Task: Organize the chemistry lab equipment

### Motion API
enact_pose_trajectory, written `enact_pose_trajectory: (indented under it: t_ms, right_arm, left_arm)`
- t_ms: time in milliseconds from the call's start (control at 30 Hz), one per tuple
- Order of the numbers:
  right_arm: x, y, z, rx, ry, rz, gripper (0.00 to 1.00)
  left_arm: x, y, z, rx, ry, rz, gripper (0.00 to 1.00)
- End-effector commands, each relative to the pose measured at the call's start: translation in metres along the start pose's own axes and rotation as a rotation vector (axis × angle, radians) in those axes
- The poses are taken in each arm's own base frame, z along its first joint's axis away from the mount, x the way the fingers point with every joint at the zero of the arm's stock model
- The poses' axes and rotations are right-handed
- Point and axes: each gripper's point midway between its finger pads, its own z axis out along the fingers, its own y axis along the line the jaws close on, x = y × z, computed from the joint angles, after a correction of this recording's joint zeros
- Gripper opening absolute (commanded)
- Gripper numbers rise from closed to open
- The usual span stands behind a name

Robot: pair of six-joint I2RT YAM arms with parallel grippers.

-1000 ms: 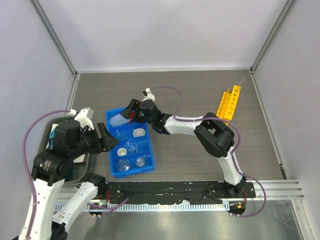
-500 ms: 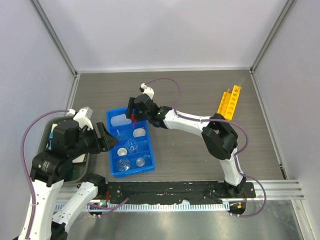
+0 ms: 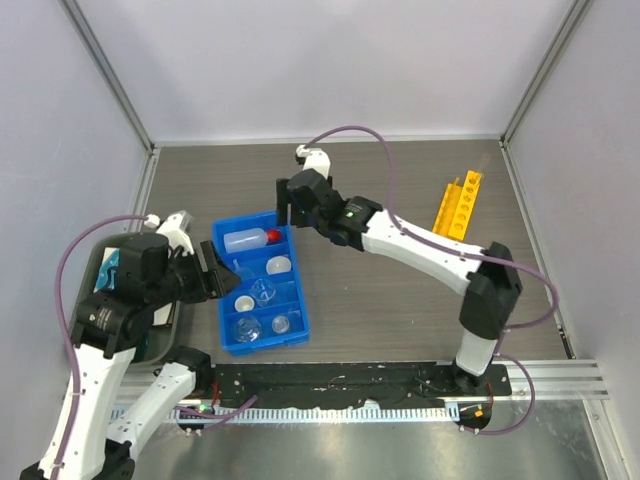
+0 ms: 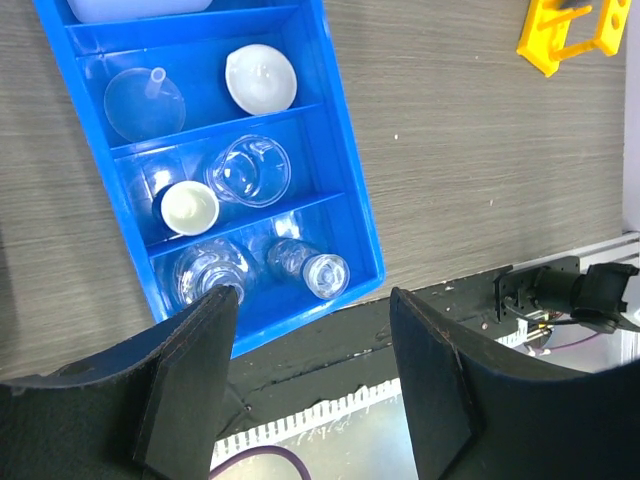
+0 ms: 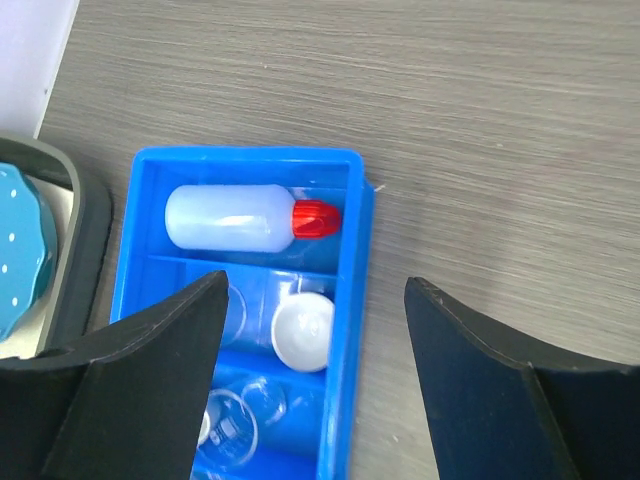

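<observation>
A blue compartment tray [image 3: 302, 322] holds the lab equipment. The red-capped squeeze bottle [image 3: 247, 240] [image 5: 235, 217] lies on its side in the far compartment. Nearer come a white round dish [image 3: 278, 266] [image 5: 303, 330] [image 4: 262, 79], a clear funnel [image 4: 145, 102], glass beakers [image 4: 250, 170] and vials [image 4: 318, 270]. My right gripper [image 3: 285, 203] [image 5: 315, 280] hangs open and empty above the tray's far right corner, clear of the bottle. Also open and holding nothing, my left gripper [image 3: 213, 272] [image 4: 312, 293] hovers by the tray's left side. The yellow holed rack [image 3: 458, 205] [image 4: 570, 30] lies at the far right.
A dark tray [image 3: 96, 262] [image 5: 85, 230] with the teal dotted plate [image 5: 20, 250] sits left of the blue tray, partly under my left arm. Grey walls close the table on three sides. Bare wood-grain table [image 3: 380, 310] lies between the blue tray and the rack.
My right gripper has pulled up and back to the right from the tray's far compartment, uncovering the squeeze bottle lying there. My left arm has barely moved.
</observation>
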Motion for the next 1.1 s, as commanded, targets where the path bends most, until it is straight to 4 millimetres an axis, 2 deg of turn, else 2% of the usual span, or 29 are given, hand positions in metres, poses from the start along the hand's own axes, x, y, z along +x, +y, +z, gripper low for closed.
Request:
enact_pose_trajectory:
  t_ms: [0,33,67,133,167,200,233,267,367,467,500,533,567,733,900,1067]
  right_arm:
    - [-0.017,-0.024,-0.053,0.037,-0.039,-0.134,0.77]
    - [-0.025,-0.029,-0.070,0.040,-0.065,-0.139,0.77]
    - [-0.013,-0.039,-0.072,0.059,-0.044,-0.165,0.77]
    - [-0.012,-0.049,-0.094,0.050,-0.057,-0.178,0.77]
    - [0.002,-0.058,-0.097,0.053,-0.031,-0.196,0.77]
    - [0.008,-0.063,-0.102,0.050,-0.022,-0.206,0.77]
    - [0.005,-0.067,-0.116,0.038,-0.040,-0.196,0.77]
    - [0.021,-0.079,-0.117,0.058,-0.012,-0.212,0.77]
    - [0.045,-0.095,-0.133,0.042,0.013,-0.211,0.77]
    - [0.066,-0.105,-0.143,0.019,0.039,-0.205,0.77]
    - [0.069,-0.107,-0.146,0.016,0.041,-0.205,0.77]
    - [0.081,-0.112,-0.146,0.019,0.060,-0.212,0.77]
    - [0.085,-0.113,-0.148,0.011,0.063,-0.205,0.77]
    - [0.099,-0.111,-0.158,-0.054,0.058,-0.174,0.77]
    - [0.104,-0.099,-0.166,-0.120,0.046,-0.166,0.77]
    - [0.103,-0.097,-0.177,-0.152,0.039,-0.170,0.77]
  left_arm:
    - [-0.002,0.001,0.019,0.004,0.015,0.000,0.66]
    - [-0.001,0.003,0.022,-0.006,0.020,-0.006,0.66]
    - [0.001,0.006,0.028,-0.019,0.027,-0.012,0.66]
    - [-0.001,0.014,0.036,-0.063,0.023,-0.028,0.66]
    - [-0.002,0.021,0.041,-0.093,0.015,-0.036,0.66]
    - [-0.002,0.027,0.045,-0.127,0.012,-0.045,0.66]
    - [-0.005,0.037,0.047,-0.181,-0.004,-0.051,0.66]
    - [-0.004,0.039,0.049,-0.191,-0.004,-0.058,0.66]
    - [-0.006,0.069,0.052,-0.353,-0.034,-0.082,0.66]
    - [-0.002,0.091,0.053,-0.483,-0.029,-0.106,0.67]
    - [0.000,0.093,0.054,-0.501,-0.026,-0.128,0.67]
    - [0.000,0.097,0.055,-0.523,-0.026,-0.140,0.67]
    - [0.002,0.105,0.054,-0.577,-0.021,-0.144,0.67]
    - [0.006,0.117,0.060,-0.659,0.002,-0.180,0.67]
    - [0.018,0.117,0.085,-0.651,0.071,-0.212,0.66]
    - [0.026,0.120,0.107,-0.632,0.057,-0.277,0.66]
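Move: The blue box's left rim lies about 5 cm ahead of the left hand, 5 cm left and 21 cm below; the box's middle is some 6 cm ahead, 4 cm right. In the box, the white cup is roughly 1 cm ahead and straight below, the wash bottle 15 cm ahead and 1 cm right. From the right hand, the box's middle is about 14 cm back, 7 cm left and 18 cm down. Open left hand sinks about 14 cm, twisting counter-clockwise, towards blue box's left rim, while right retreats back and right. ##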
